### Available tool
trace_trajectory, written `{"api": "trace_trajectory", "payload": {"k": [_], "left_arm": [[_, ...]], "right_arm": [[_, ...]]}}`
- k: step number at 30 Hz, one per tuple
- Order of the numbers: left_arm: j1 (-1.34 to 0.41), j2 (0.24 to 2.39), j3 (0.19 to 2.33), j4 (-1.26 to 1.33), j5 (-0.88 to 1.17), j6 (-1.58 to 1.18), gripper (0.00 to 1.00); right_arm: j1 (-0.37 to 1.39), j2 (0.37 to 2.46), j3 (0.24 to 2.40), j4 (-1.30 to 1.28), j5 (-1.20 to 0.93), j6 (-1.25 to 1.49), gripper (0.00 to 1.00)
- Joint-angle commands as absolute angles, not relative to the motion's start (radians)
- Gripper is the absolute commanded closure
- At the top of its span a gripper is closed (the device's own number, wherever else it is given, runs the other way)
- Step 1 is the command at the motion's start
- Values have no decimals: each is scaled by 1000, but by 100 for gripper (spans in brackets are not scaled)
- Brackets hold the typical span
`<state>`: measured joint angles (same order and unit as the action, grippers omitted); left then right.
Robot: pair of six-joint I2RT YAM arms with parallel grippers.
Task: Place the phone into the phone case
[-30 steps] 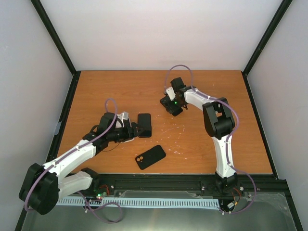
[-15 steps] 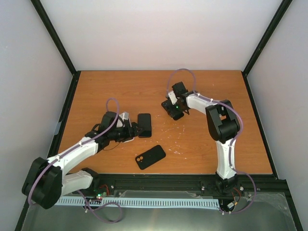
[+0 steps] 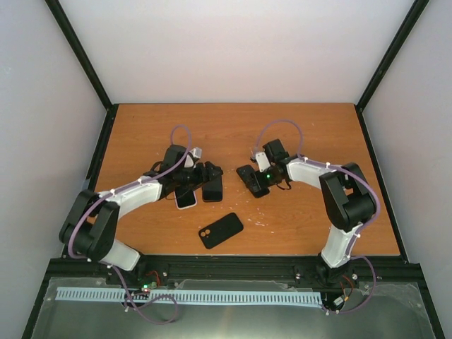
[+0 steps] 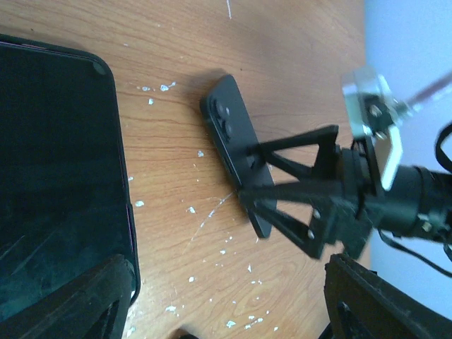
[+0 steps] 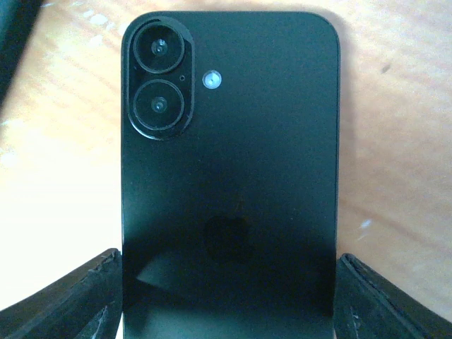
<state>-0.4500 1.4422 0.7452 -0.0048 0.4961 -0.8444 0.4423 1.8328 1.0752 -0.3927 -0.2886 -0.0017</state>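
Observation:
My right gripper is shut on a black phone, back side up with two camera lenses. Its fingers press both long edges. In the left wrist view the phone is tilted, one edge near the table, with the right gripper behind it. A black glossy slab with a thin raised rim, which I take for the phone case, lies flat left of the phone. My left gripper is open at the case's far end. One finger overlaps the corner of the case, and bare wood lies between the jaws.
Another black phone-shaped piece with a camera opening lies nearer the front edge. A white flat item pokes out under the left arm. The orange table is walled on three sides. White flecks mark the wood between the two grippers.
My left arm swung from the case's left side to its far end, uncovering the white item. My right gripper, with the phone, came nearer toward the case.

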Motion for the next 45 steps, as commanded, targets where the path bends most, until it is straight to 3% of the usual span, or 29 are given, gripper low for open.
{"api": "trace_trajectory", "payload": {"k": [1, 10, 14, 25, 31, 40, 45], "left_arm": [[-445, 1543, 817, 103, 551, -870, 26], [-446, 1733, 846, 248, 665, -891, 32], [-445, 1755, 824, 315, 692, -898, 40], [-466, 1797, 787, 373, 748, -943, 48], [-485, 1820, 781, 358, 748, -975, 49], [-491, 1824, 793, 329, 734, -969, 41], [-499, 1850, 791, 372, 751, -1006, 53]], "right_arm": [[458, 1779, 968, -335, -438, 86, 32], [486, 1726, 885, -196, -531, 152, 32], [497, 1728, 885, -169, -564, 170, 32], [534, 1740, 908, -111, -562, 235, 32], [537, 1728, 914, -95, -544, 256, 32], [540, 1737, 895, -87, -530, 254, 32], [553, 1734, 906, -76, -530, 267, 32]]}}
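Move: To the left hand's right, about 14 cm away, some 2 cm farther out and 8 cm lower, is the phone, already held in the right hand close to its hand point. Beneath the left hand, about 3 cm left, a cased phone lies on the table; it sits some 18 cm left of the right hand. The empty phone case lies about 16 cm back and 14 cm left of the right hand, on the table. Bringing both hands together over the table: the left goes about 6 cm right and 6 cm down towards the phone, first easing forward and then back, tipping its fingers some 10 degrees further down and partly closing them at the phone's near long edge. The right keeps its grip and carries the phone about 5 cm back and 5 cm left to meet it, its left side rolling up some 15 degrees. ##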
